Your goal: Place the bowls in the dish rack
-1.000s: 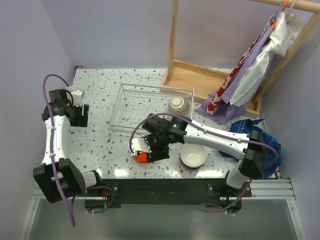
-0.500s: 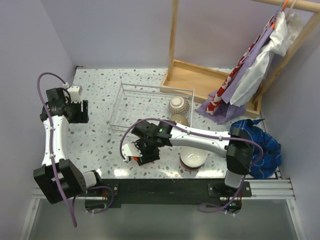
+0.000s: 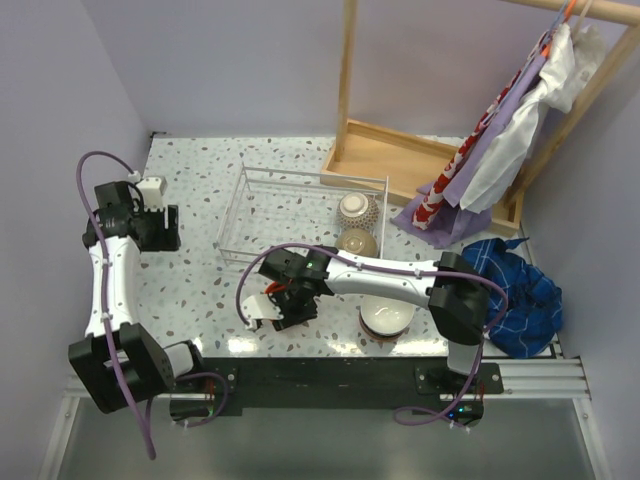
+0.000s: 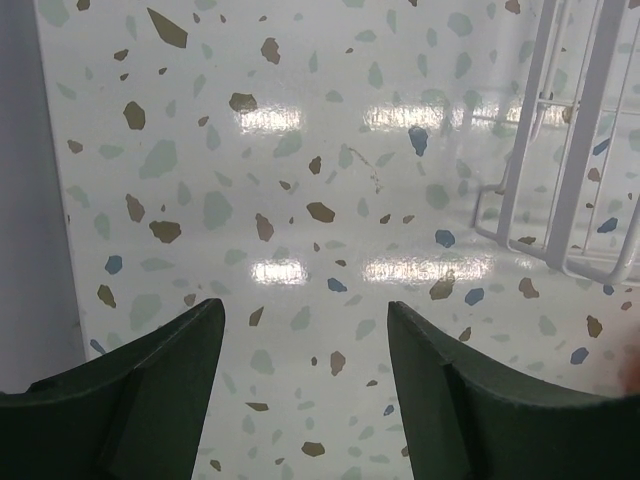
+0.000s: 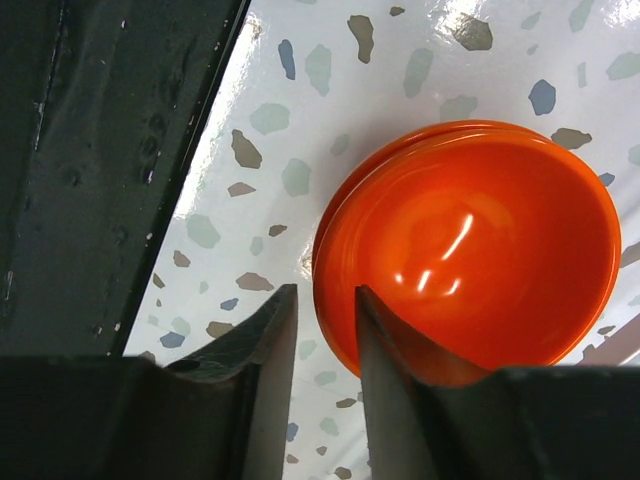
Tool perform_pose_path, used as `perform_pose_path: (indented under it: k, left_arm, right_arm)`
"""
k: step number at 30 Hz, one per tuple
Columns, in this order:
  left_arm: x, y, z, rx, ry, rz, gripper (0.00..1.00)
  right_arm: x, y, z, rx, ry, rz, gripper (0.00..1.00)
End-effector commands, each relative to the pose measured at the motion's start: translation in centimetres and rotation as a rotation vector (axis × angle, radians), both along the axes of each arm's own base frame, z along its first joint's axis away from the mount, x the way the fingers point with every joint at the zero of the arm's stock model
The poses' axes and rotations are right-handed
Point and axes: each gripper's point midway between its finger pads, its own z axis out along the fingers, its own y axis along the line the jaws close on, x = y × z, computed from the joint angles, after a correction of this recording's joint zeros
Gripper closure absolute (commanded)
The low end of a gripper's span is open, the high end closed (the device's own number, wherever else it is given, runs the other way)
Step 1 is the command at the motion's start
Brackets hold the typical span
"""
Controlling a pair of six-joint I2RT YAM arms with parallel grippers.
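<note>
An orange bowl (image 5: 470,250) stands on the speckled table near the front edge; in the top view only a sliver of the orange bowl (image 3: 271,291) shows beside my right gripper (image 3: 281,303). The right gripper (image 5: 327,310) straddles its rim, one finger inside and one outside, jaws narrow, a thin strip of table showing between the outer finger and the rim. A patterned bowl (image 3: 354,208) and a tan bowl (image 3: 357,241) sit at the right end of the wire dish rack (image 3: 262,180). A white bowl (image 3: 386,316) stands front right. My left gripper (image 4: 305,320) is open over bare table left of the rack.
A wooden frame tray (image 3: 395,160) with hanging cloths (image 3: 500,140) stands at the back right. A blue cloth (image 3: 515,290) lies at the right edge. The black front rail (image 5: 90,150) runs just beside the orange bowl. Rack wires (image 4: 560,150) lie right of the left gripper.
My right gripper moved left and toward the front edge over the orange bowl, and its jaws narrowed around the rim. The tan bowl came into view. The left arm barely shifted.
</note>
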Motion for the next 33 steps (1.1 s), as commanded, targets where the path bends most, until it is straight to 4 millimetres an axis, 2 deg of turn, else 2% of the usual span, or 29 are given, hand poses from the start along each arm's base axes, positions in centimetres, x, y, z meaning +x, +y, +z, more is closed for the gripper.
perform_pose_path:
  k: [1,8,9,12,15,16,18,19,21,22,23,24,25,26,27,28,29,30,31,32,33]
  left_arm:
    - [0.3,-0.3,1.2,-0.015,-0.067,0.011,0.29]
    - [0.6,-0.7,1.7,-0.034,-0.093,0.008,0.29]
    - [0.7,-0.8,1.9,-0.039,-0.099,0.004,0.29]
    - [0.9,-1.0,2.6,-0.045,-0.12,-0.003,0.29]
    - [1.2,-1.1,3.9,-0.033,-0.15,-0.023,0.3]
    - [1.4,-1.1,4.3,-0.03,-0.161,-0.03,0.3]
    - [2.0,-1.2,6.0,-0.021,-0.203,-0.06,0.3]
    - [2.2,-1.4,6.6,-0.023,-0.217,-0.075,0.3]
    - [3.0,-1.9,8.7,-0.029,-0.272,-0.114,0.3]
    - [3.3,-2.2,9.3,-0.038,-0.288,-0.135,0.3]
    - [3.8,-2.3,10.8,-0.034,-0.326,-0.157,0.32]
    - [4.2,-3.0,11.2,-0.056,-0.34,-0.193,0.33]
    - [4.6,-3.4,11.9,-0.057,-0.357,-0.212,0.34]
    - [5.3,-3.5,13.3,-0.039,-0.395,-0.231,0.36]
    - [6.0,-4.1,13.7,-0.031,-0.405,-0.256,0.37]
    - [6.5,-4.5,14.3,-0.023,-0.422,-0.275,0.39]
    - [7.4,-5.9,15.9,-0.002,-0.469,-0.326,0.4]
    - [8.1,-6.2,16.3,0.025,-0.482,-0.331,0.41]
    - [8.6,-6.9,17.0,0.041,-0.508,-0.346,0.47]
    - [9.4,-8.3,18.1,0.051,-0.56,-0.388,0.51]
    - [9.9,-9.1,18.4,0.043,-0.579,-0.412,0.58]
  right_arm:
    - [-0.4,-0.2,0.0,-0.003,0.006,0.025,0.73]
    - [-0.5,-0.7,0.8,-0.016,0.008,-0.011,0.94]
    - [-0.4,-0.7,1.3,-0.005,0.005,-0.025,1.0]
    - [-0.3,-0.5,2.6,0.017,-0.003,-0.053,1.0]
    - [-0.7,0.0,5.9,0.072,0.017,-0.078,1.0]
    - [-0.5,0.9,8.2,0.126,0.009,-0.085,1.0]
    - [-1.0,1.1,10.5,0.156,0.047,-0.104,1.0]
    - [-0.8,2.1,13.3,0.22,0.049,-0.11,1.0]
    - [0.0,2.4,15.3,0.249,0.108,-0.178,1.0]
    - [0.2,3.3,18.1,0.325,0.146,-0.19,1.0]
    - [2.1,3.4,18.3,0.332,0.2,-0.291,1.0]
    - [3.2,3.8,19.1,0.365,0.24,-0.339,1.0]
    - [3.9,4.4,20.7,0.42,0.302,-0.365,1.0]
    - [6.4,4.0,20.8,0.433,0.383,-0.495,1.0]
    - [8.2,4.7,21.9,0.507,0.408,-0.534,1.0]
    - [9.6,4.7,21.9,0.53,0.453,-0.592,1.0]
    - [11.4,4.1,22.7,0.56,0.563,-0.684,1.0]
    - [13.3,4.9,23.2,0.619,0.607,-0.726,1.0]
    - [14.4,4.9,23.0,0.634,0.665,-0.771,1.0]
    - [15.9,4.6,23.6,0.647,0.772,-0.857,1.0]
    - [17.8,5.6,23.7,0.708,0.798,-0.858,1.0]
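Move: The right hand hangs at the near right rim of the upper of two nested orange bowls, whose middle lies about 4 cm ahead, 2 cm left and a couple of centimetres below. From that hand the dish rack's middle is some 20 cm ahead and level sideways; the brown bowl in it is 15 cm ahead and 12 right, the white bowl 2 ahead and 19 right. From the left hand the orange bowl lies about 14 cm back, 26 right and 9 below. The right fingers shut on the rim of the upper orange bowl and pinch it, then lift it fast, some 22 cm up, and swing it about 14 cm forward over the dish rack, the wrist turning clockwise and its left side rolling up. Late on, the left hand, empty, rises, goes forward and right towards the rack, tilts up and partly closes. ##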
